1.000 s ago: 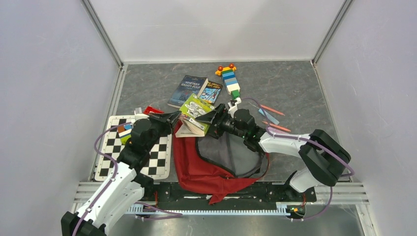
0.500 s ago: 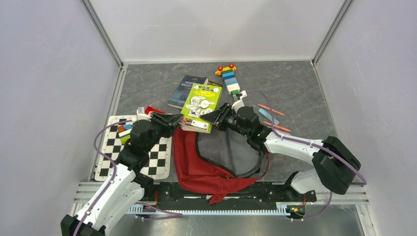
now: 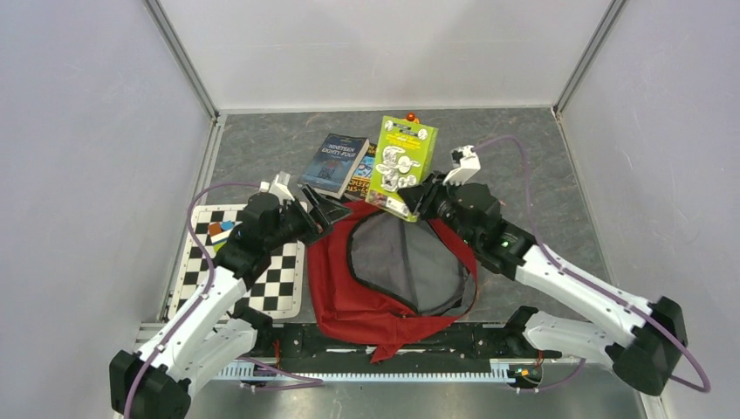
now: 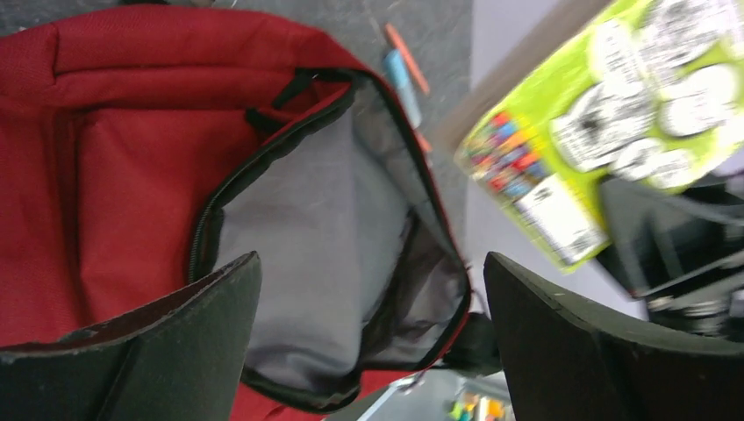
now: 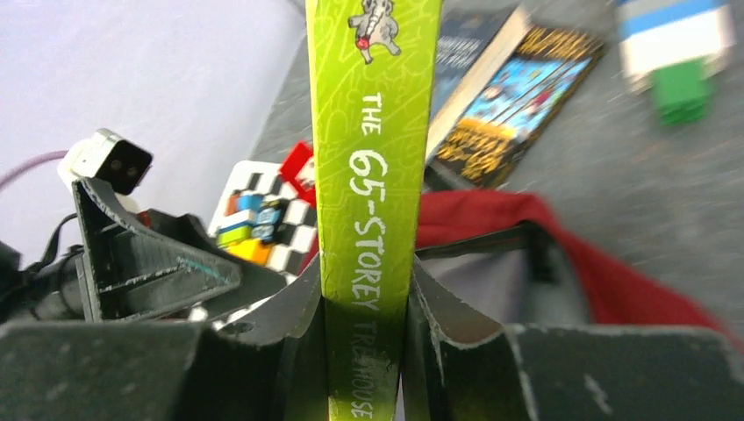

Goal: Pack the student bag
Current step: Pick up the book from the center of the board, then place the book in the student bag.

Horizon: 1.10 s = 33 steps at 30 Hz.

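The student bag (image 3: 345, 292) lies in front of the arms, a dark-red backpack with its mouth wide open and its grey lining (image 3: 406, 262) showing. My right gripper (image 3: 412, 202) is shut on the lower end of a lime-green book (image 3: 400, 161), which it holds upright above the bag's far rim. In the right wrist view the book's spine (image 5: 373, 149) is clamped between the fingers. My left gripper (image 3: 318, 212) stands open at the bag's upper-left edge with nothing in it. The left wrist view looks into the bag's (image 4: 114, 175) lining and shows the green book (image 4: 605, 114) at the upper right.
Two more books (image 3: 336, 161) lie flat behind the bag on the grey mat. A chessboard (image 3: 205, 271) with small coloured blocks (image 3: 220, 231) lies to the left. A block tower (image 5: 676, 44) stands behind the green book. Pens (image 4: 399, 70) lie past the bag's right side.
The right gripper closed on the green book and raised it up and back, standing it upright. The left gripper opened, came off the book and moved slightly right.
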### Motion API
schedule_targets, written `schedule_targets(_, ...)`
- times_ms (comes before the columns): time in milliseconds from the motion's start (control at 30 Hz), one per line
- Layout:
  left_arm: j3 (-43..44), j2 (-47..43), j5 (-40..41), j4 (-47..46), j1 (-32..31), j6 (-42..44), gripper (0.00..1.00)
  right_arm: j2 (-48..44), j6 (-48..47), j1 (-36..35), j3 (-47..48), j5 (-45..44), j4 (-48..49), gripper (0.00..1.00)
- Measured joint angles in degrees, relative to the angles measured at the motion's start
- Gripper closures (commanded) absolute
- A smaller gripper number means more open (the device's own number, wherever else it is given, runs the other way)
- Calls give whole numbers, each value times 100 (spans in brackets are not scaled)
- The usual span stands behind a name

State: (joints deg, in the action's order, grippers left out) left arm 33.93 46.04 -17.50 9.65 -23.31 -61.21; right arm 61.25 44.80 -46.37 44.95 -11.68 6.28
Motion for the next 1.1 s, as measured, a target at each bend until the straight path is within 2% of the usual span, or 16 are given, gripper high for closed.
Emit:
schedule_targets(267, 398, 623, -37, 833, -317, 1167, 2, -710, -1917, 664, 826, -713, -2210, 100)
schedule_targets(400, 511, 870, 511, 1091, -1196, 1327, 2, -737, -2424, 734, 1128, -999, -3213, 100)
schedule_targets(500, 807, 1362, 1200, 1283, -2120, 1331, 2, -839, -2623, 726, 1158, -1058, -3646, 100)
schedule_targets(667, 1851, 2529, 2479, 1725, -3491, 1331, 0, -1134, -2715, 726, 1158, -1161, -4057, 100)
schedule_targets(767, 2586, 3233, 3036, 1904, -3976, 1335, 0, -1327, -2712, 726, 1156, -1202, -4116, 100)
schedule_targets(867, 3067, 3821, 3475, 1971, -4223, 1353, 0, -1510, -2708, 726, 1132, -1222, -4109, 100)
schedule_targets(1100, 3480, 4747, 4242, 2518, -4360, 1416, 0, -1880, -2704, 726, 916, -1239, -4068, 100)
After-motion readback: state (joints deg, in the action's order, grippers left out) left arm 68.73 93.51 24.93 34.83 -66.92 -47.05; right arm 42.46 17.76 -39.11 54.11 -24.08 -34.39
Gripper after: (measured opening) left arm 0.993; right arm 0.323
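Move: The open grey mouth of the bag lies about 15 cm to the left gripper's right, 6 cm back and 15 cm below; the green book is some 15 cm right, 8 cm ahead and 8 cm above. The right gripper already holds that book; the pens it heads for lie roughly 22 cm right, 6 cm ahead and 26 cm below, while the bag mouth is about 9 cm back, 1 cm left and 22 cm below. Swing the right gripper about 16 cm to the right, towards the pens, keeping its pinch on the green book's spine and rolling it so its left side dips. Meanwhile bring the wide-open left gripper down and back, then right (about 14 cm right and 10 cm down in all) over the bag's mouth, rolling some 55 degrees so the fingers point more steeply down. ##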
